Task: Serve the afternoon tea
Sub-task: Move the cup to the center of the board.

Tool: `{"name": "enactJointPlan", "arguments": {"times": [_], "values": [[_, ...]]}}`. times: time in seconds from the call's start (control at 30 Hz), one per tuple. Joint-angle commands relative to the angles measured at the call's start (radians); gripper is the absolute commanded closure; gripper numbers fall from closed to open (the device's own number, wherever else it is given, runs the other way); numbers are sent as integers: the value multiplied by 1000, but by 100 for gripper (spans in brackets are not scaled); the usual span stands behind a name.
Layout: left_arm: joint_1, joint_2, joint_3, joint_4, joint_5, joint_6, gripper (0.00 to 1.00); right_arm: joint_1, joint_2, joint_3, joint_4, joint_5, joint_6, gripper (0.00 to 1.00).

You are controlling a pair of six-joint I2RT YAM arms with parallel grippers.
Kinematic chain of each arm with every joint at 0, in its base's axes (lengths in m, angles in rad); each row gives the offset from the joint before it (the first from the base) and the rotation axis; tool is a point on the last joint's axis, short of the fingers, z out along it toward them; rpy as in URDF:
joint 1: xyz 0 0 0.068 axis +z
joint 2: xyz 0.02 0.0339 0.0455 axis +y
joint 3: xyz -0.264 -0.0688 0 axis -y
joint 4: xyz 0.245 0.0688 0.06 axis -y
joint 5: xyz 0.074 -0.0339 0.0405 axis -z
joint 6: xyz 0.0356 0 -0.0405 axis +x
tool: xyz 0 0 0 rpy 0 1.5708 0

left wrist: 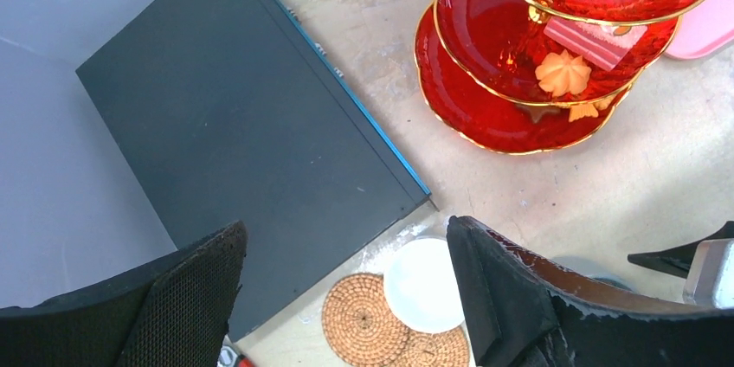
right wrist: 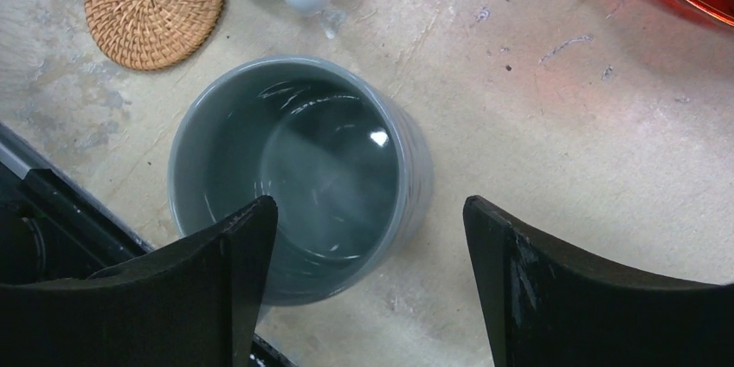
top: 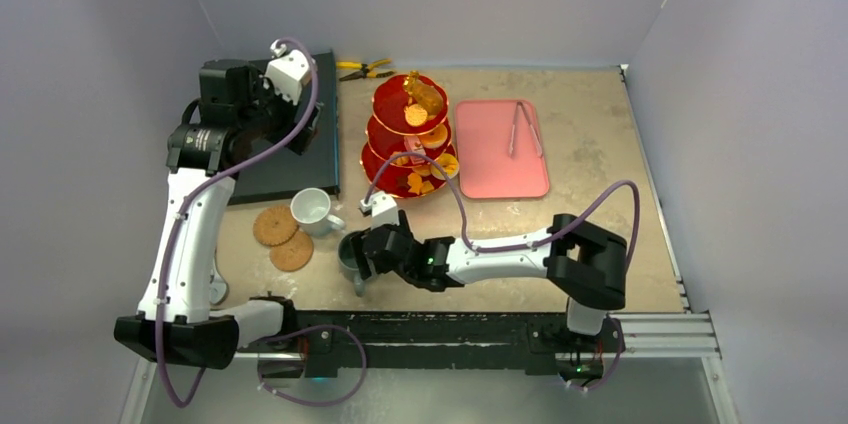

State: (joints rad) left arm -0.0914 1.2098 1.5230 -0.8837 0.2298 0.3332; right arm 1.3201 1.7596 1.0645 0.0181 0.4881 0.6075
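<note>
The red three-tier stand (top: 410,134) with a gold handle holds orange and brown biscuits (top: 416,114); the left wrist view shows it (left wrist: 485,99) with an orange biscuit (left wrist: 563,73). The white mug (top: 312,209) stands beside two cork coasters (top: 275,226). The grey mug (top: 350,254) stands near the front edge. My right gripper (top: 362,262) is open at the grey mug (right wrist: 299,168); one finger (right wrist: 234,272) overlaps its rim and the other stands off to the side. My left gripper (top: 290,124) is open and empty, high above the dark slab.
A flat dark slab (top: 290,134) lies at the back left under my left gripper. Yellow-handled pliers (top: 362,69) lie behind the stand. A pink tray (top: 480,159) with tongs (top: 525,127) sits right of the stand. A coaster (right wrist: 156,3) lies beyond the grey mug.
</note>
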Motion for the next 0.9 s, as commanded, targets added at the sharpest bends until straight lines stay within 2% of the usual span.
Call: {"name": "enactJointPlan", "arguments": {"times": [0.0, 0.17, 0.27, 0.43, 0.63, 0.77, 0.87], "values": [[10, -19, -20, -11, -23, 53, 15, 8, 14, 11, 5, 11, -42, 19], [11, -20, -52, -34, -32, 94, 20, 7, -18, 7, -14, 38, -33, 20], [11, -17, -91, -48, -34, 136, 26, 7, -49, -17, -47, 46, -27, 26], [12, -26, -200, -76, -63, 250, 35, -11, -36, -29, -68, 70, -23, 48], [11, -53, -348, -88, -119, 376, 37, -52, -37, -38, -86, 81, -37, 60], [27, -54, -458, -22, -155, 407, 41, -121, -73, -64, -128, 80, -25, 82], [45, -31, -504, 14, -159, 427, 41, -178, -133, -107, -154, 91, -14, 89]]}}
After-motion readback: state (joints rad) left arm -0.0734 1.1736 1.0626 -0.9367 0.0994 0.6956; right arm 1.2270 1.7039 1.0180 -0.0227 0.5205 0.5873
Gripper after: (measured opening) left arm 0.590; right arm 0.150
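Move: The grey cup's middle is about 3 cm left of the right hand, 1 cm back and 3 cm below, its right wall between the open fingers. From that hand the white cup is some 7 cm ahead and 12 cm left, the cake stand about 16 cm ahead and 7 cm right. The left hand is high above the white cup, which lies roughly 26 cm below, 4 cm back and 1 cm left; from the left hand the grey cup is about 13 cm back and 9 cm right. Barely shifting at first, the right fingers close on the grey cup's right wall, one inside and one outside, then the hand drags it level to the right and forward, about 5 cm in all and speeding up. Meanwhile the left hand sinks some 17 cm towards the white cup, easing back and left, tipping its fingers down and closing them partway. ##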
